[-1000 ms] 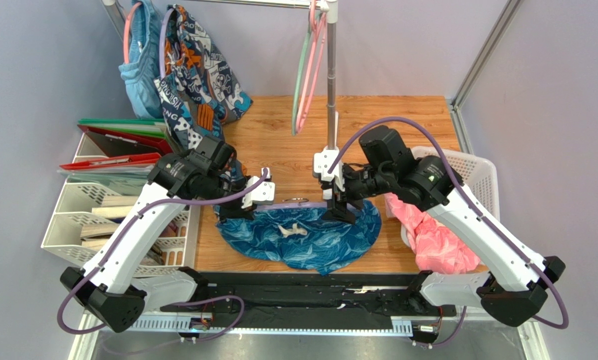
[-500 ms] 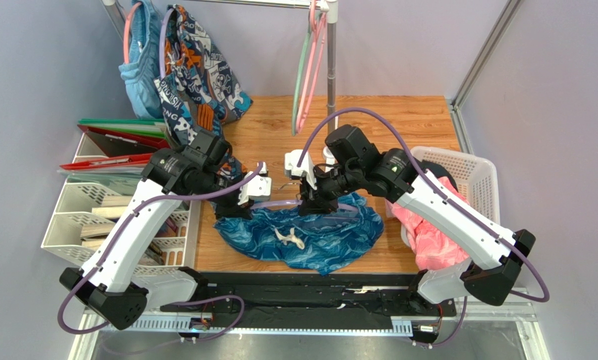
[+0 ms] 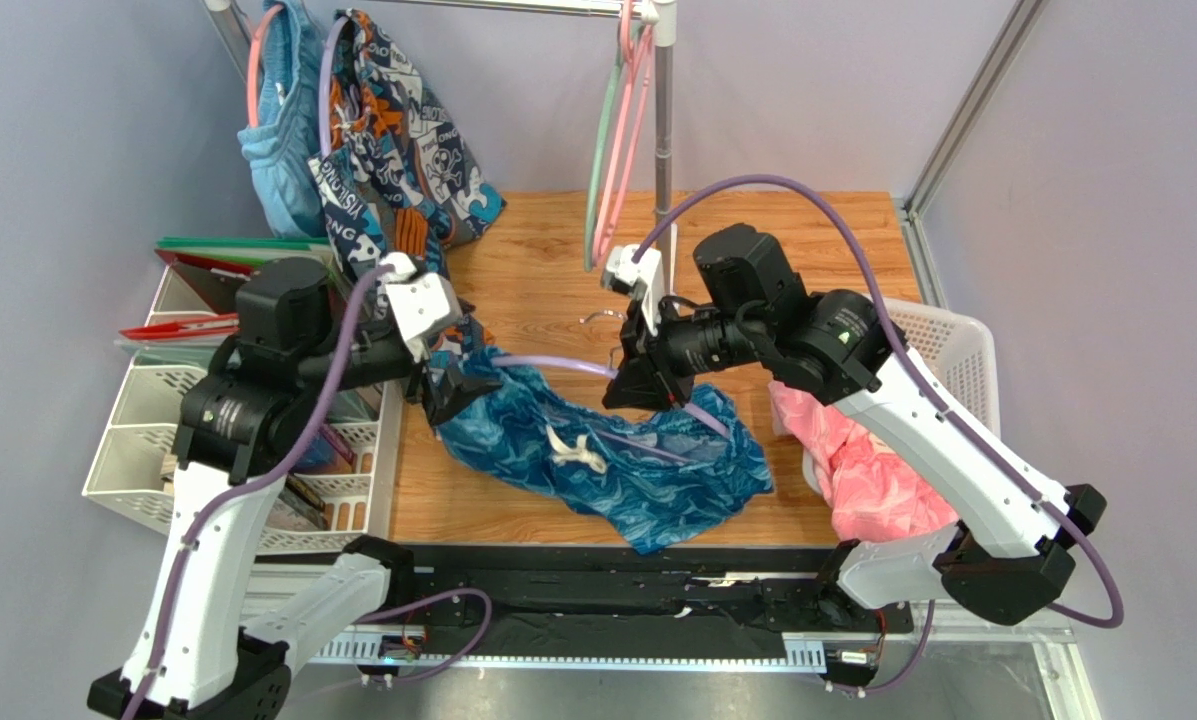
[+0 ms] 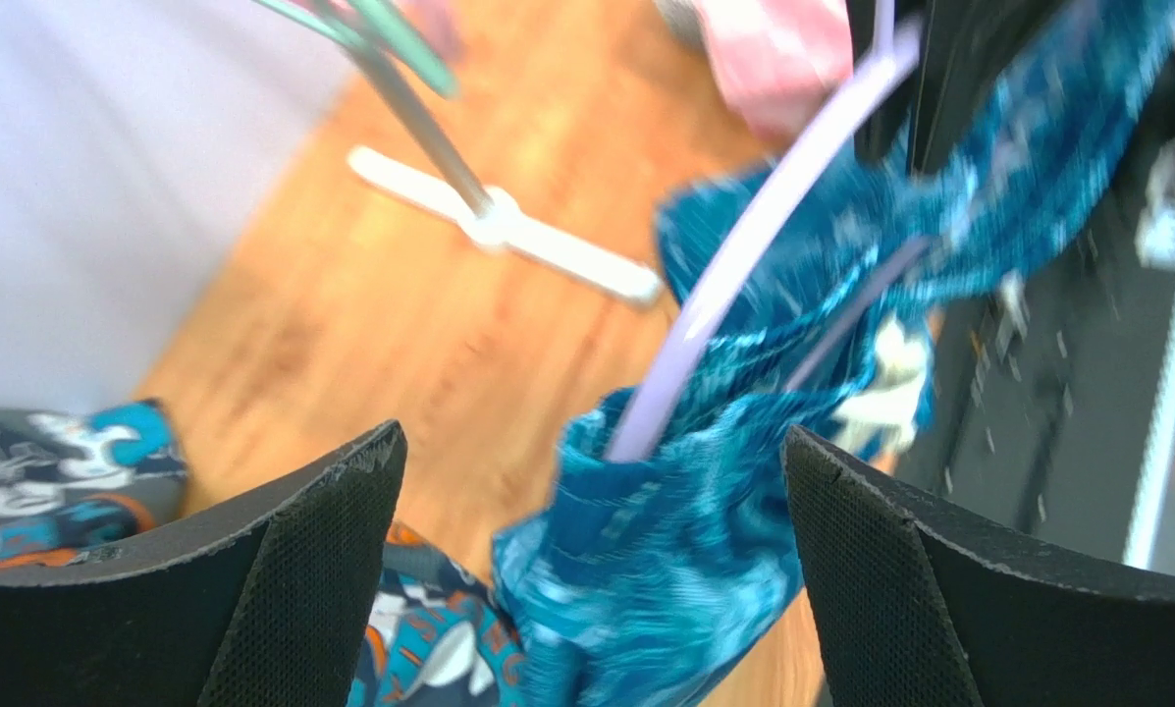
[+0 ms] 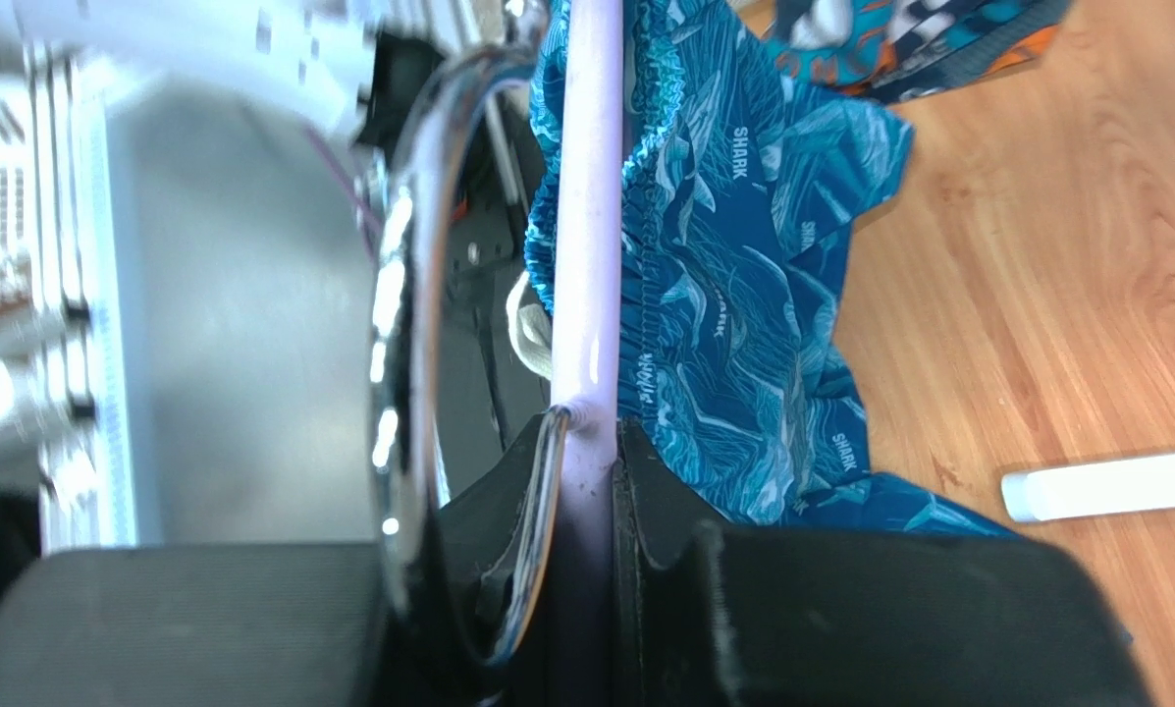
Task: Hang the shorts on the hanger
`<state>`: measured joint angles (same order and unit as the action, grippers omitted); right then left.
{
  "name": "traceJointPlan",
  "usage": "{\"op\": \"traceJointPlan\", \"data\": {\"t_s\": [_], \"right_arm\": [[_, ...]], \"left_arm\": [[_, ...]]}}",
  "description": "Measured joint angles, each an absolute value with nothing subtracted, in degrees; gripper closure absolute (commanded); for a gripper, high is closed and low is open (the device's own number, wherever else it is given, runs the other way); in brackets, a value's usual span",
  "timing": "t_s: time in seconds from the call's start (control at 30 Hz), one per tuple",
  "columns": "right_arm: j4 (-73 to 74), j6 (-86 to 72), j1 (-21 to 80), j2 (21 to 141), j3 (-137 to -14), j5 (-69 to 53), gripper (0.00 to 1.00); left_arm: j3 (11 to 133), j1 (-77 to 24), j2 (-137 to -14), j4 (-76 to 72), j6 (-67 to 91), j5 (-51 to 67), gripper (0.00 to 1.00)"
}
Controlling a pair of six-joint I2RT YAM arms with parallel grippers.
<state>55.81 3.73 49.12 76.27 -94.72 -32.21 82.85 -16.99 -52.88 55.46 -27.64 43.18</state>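
Observation:
The dark teal shorts (image 3: 619,465) hang above the wooden table, their left end raised on one arm of the lavender hanger (image 3: 556,363). My right gripper (image 3: 637,387) is shut on the hanger (image 5: 596,221) at its neck, beside the silver hook (image 5: 398,295); the shorts (image 5: 726,295) hang along the bar. My left gripper (image 3: 447,387) is open at the shorts' left end. In the left wrist view its fingers (image 4: 306,589) stand wide apart, with the bunched shorts (image 4: 696,575) and the hanger arm (image 4: 755,236) in the gap, touching neither finger.
A white rack pole (image 3: 661,180) with mint and pink hangers (image 3: 613,150) stands behind. Printed navy and light blue garments (image 3: 386,135) hang at back left. File trays (image 3: 154,435) sit left; a white basket (image 3: 957,353) with pink cloth (image 3: 867,473) sits right.
My left gripper rose, opened and let go of the shorts. My right gripper shut on the hanger, and the shorts' left end came up.

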Motion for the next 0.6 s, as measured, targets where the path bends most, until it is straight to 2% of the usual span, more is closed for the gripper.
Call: {"op": "traceJointPlan", "data": {"t_s": [0.33,0.57,0.6], "right_arm": [[48.7,-25.9,50.1,83.2,-108.2,-14.1,1.0],[47.2,-39.6,54.5,90.4,-117.6,-1.1,1.0],[47.2,-40.1,55.0,91.4,-118.7,0.3,1.0]], "left_arm": [[88.8,-16.8,-52.2,44.5,-2.2,39.8,0.01],[81.5,-16.8,-51.0,37.7,15.3,41.7,0.01],[80.2,-16.8,-50.7,36.8,17.3,42.1,0.06]]}}
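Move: Ahead of the right hand, which holds the purple hanger by its neck, the rail's free stretch lies about 22 cm out, 8 cm left and 18 cm up. The pink and green hangers hang some 21 cm ahead, 1 cm left; the patterned garment 22 cm ahead, 21 cm left. From the left hand, open and empty, the middle of the shorts is roughly 12 cm right, 2 cm back and 12 cm down; that rail stretch is 18 cm ahead, 6 cm right, 14 cm up. Carrying the threaded shorts up towards the rail, the right hand keeps its pinch on the hanger's neck and sweeps about 9 cm forward, 9 cm up and 7 cm left, swinging its fingers some 40 degrees clockwise. The left hand, still wide open, rises about 7 cm beside the shorts, then eases down 2 cm and slightly right, fingertips tilting up and wrist rolling. ##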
